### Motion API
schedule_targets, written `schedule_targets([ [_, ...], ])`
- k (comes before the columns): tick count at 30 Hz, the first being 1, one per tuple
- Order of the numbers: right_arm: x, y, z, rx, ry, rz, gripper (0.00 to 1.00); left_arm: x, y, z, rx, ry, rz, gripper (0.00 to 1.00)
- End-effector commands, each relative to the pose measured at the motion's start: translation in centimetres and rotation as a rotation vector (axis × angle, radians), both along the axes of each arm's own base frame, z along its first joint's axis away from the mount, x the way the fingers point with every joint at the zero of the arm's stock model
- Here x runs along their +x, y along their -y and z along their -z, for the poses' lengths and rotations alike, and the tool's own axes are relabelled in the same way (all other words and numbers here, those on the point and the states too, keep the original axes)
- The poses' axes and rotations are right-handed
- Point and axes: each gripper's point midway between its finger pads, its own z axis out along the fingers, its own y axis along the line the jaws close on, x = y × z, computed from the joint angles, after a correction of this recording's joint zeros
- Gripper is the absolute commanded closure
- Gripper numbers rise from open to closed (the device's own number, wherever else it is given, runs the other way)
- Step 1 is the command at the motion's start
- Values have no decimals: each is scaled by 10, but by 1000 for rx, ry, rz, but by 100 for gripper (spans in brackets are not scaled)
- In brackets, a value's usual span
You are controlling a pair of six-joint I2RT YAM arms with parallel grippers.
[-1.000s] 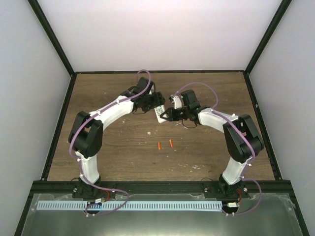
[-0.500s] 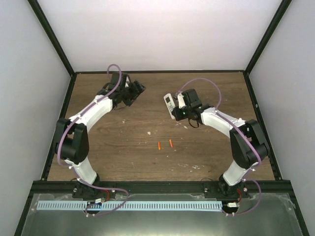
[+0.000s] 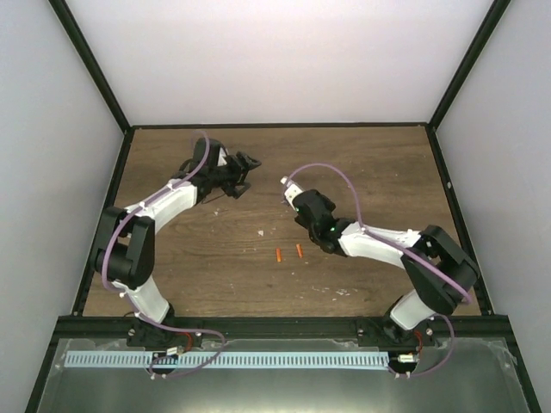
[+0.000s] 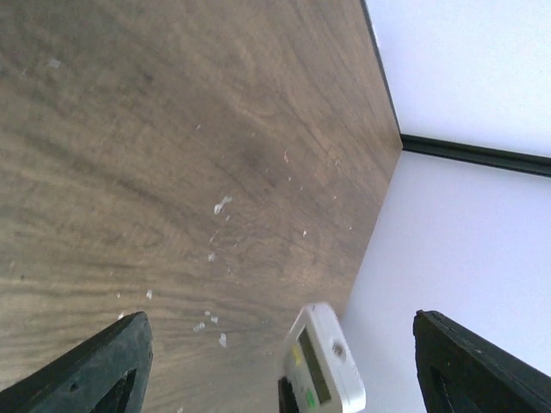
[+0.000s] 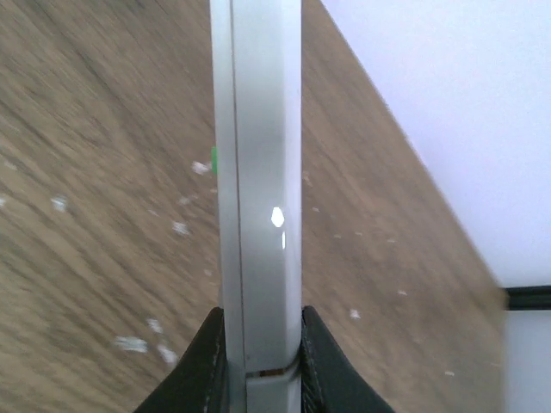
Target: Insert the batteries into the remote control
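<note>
The white remote control (image 3: 290, 189) is held above the table, clamped edge-on in my right gripper (image 3: 299, 205). In the right wrist view its narrow side (image 5: 258, 172) runs straight up from between the two black fingers (image 5: 200, 366), and the gripper (image 5: 258, 353) is shut on it. My left gripper (image 3: 248, 163) hangs open to the remote's left with nothing in it. In the left wrist view the remote's button face (image 4: 323, 366) shows beyond that open gripper (image 4: 280, 323). Two orange batteries (image 3: 279, 255) (image 3: 299, 250) lie side by side on the wood, nearer the front.
The brown wooden tabletop (image 3: 189, 258) is bounded by a black frame and pale walls (image 3: 275, 60). A small white scrap (image 3: 263, 232) lies just behind the batteries. White flecks (image 3: 340, 292) dot the wood at front right.
The left gripper swung away left and opened wider. The right arm stretched forward and carried the remote slightly right, still gripped.
</note>
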Motion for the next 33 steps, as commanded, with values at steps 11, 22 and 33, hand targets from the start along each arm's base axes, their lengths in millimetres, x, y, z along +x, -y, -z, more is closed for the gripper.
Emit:
schedule_targets([
  [11,5,-18,-28,-332,415,28,95,-27,33,-12,-154,-14,-3,18],
  [22,0,-33,-29,-364,467,0,93,-33,39,-5,-94,0,-7,22],
  [33,-3,-43,-31,-365,475,-37,91,-28,44,-12,-37,51,33,42],
])
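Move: The right gripper already pinches the remote control near one end; the remote's middle lies about 4 cm to its left, 3 cm ahead and a little above. From the left gripper, wide open and empty, that middle is roughly 15 cm to the right, 5 cm back and slightly lower. Two orange batteries lie on the table some 13 cm back of the right gripper and 13 cm below it, one about 3 cm and the other 9 cm to its left. Bring the left gripper about 4 cm right and 3 cm back towards the free end of the remote, then begin closing its fingers from wide to a bit over half open. Keep the right gripper's pinch on the remote, tip those fingers up and roll the hand's left side down, some 35 degrees in all, and after a small dip to the right carry it about 4 cm left and 2 cm up towards the left gripper. ##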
